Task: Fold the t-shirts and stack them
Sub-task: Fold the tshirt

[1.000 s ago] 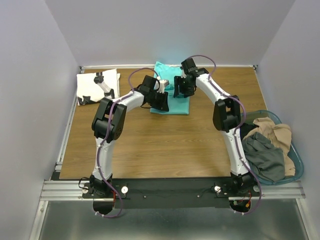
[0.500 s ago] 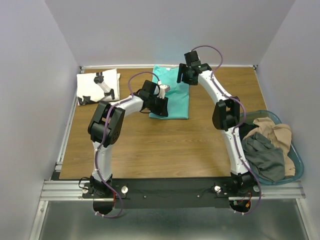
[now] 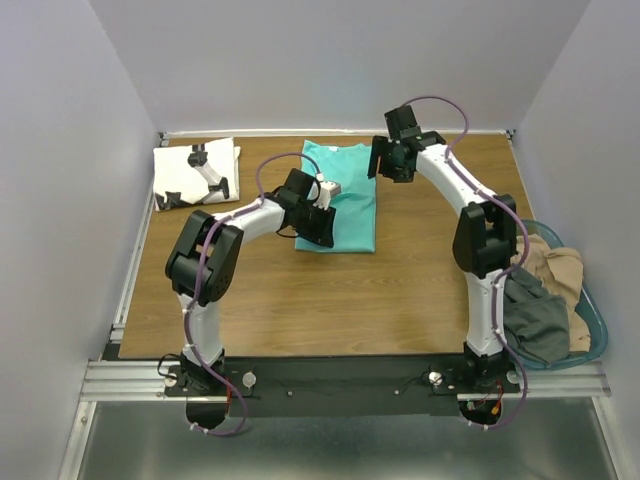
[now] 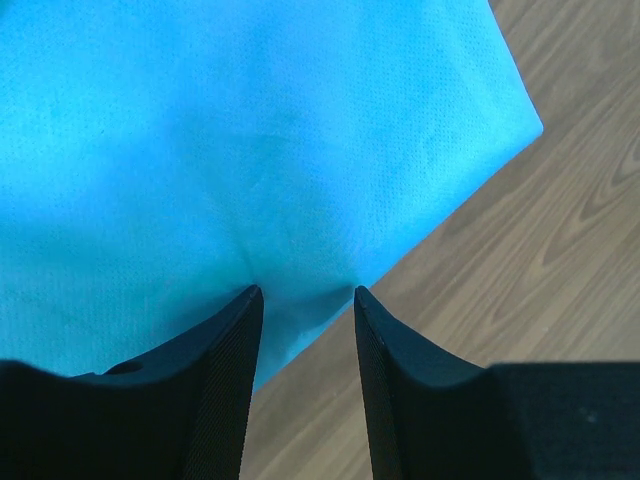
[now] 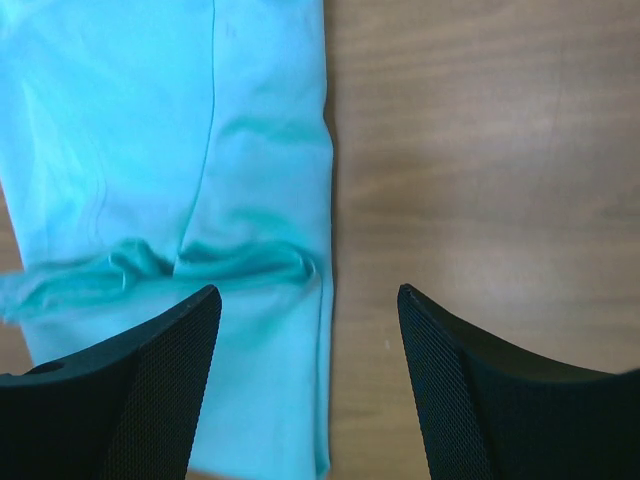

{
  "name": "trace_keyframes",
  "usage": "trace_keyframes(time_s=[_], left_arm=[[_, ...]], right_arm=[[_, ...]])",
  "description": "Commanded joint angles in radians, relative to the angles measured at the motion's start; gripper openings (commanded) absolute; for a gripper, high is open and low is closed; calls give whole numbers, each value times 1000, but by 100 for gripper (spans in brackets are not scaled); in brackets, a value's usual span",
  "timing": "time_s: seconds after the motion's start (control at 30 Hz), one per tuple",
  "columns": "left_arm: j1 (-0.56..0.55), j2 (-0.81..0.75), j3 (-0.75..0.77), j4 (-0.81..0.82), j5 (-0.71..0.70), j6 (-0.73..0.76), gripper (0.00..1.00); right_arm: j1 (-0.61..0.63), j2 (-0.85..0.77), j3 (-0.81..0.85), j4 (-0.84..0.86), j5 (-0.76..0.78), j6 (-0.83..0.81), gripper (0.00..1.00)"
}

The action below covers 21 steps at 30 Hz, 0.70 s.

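Note:
The turquoise t-shirt [image 3: 352,205] lies folded into a long strip at the back middle of the table. My left gripper [image 3: 315,225] is low at the shirt's near left edge. In the left wrist view its jaws [image 4: 305,290] stand apart with the tips resting on the cloth [image 4: 250,130], which puckers there, and bare wood shows between them. My right gripper [image 3: 385,165] hovers open over the shirt's far right edge. The right wrist view shows that gripper [image 5: 310,290] wide open and empty above the cloth [image 5: 150,130]. The white t-shirt [image 3: 196,172] with black marks lies folded at the back left.
A teal basket [image 3: 592,320] with tan and grey clothes stands at the table's right edge. Walls close in the back and both sides. Bare wood [image 3: 300,300] stretches between the shirts and the arm bases.
My right gripper has risen away from the turquoise shirt, opened a little wider and swung back to the right. The shirt has slid toward the near side with my left gripper, now lying longer.

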Motion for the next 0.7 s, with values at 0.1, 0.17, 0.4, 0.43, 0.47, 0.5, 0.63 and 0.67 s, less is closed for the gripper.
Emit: trace_keyframes(time_s=[0.1, 0.17, 0.4, 0.43, 0.47, 0.5, 0.63, 0.67], left_arm=[[-1, -156, 43, -99, -85, -48, 50], [7, -178, 41, -102, -102, -64, 50], [54, -235, -65, -124, -177, -124, 49], [59, -246, -94, -124, -181, -126, 49], [68, -252, -109, -124, -194, -130, 49], [73, -261, -124, -122, -200, -135, 48], [96, -272, -184, -113, -209, -149, 48], [97, -272, -192, -111, -211, -149, 47]], right_arm=[[2, -258, -354, 35, -158, -46, 78], [5, -297, -429, 45, -216, -44, 77], [51, -423, -676, 109, -310, -10, 76], [55, -427, -693, 123, -318, -3, 76], [66, -432, -715, 127, -329, 8, 76], [71, -431, -726, 134, -332, 13, 76], [86, -424, -761, 167, -326, 20, 75], [87, -421, -767, 175, -324, 22, 75]])
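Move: The turquoise t-shirt's near-left corner is roughly 6 cm left of the left hand, 2 cm nearer the base and 2 cm below; its near-right corner is some 16 cm to that hand's right and 3 cm back. From the right hand, that near-right corner lies about 19 cm back, 2 cm left and 9 cm down. The right end of the shirt's cross crease is just 3 cm back and 3 cm left of the right hand, about 8 cm below. The left fingers lift off the cloth near its near edge, rising about 7 cm, then move left and sink towards the near-left corner, turning some 15 degrees counter-clockwise. The right hand sweeps back about 19 cm along the shirt's right side, rising slightly before sinking towards the near-right corner, its fingers tipping nearer to straight down. Both grippers stay open. ##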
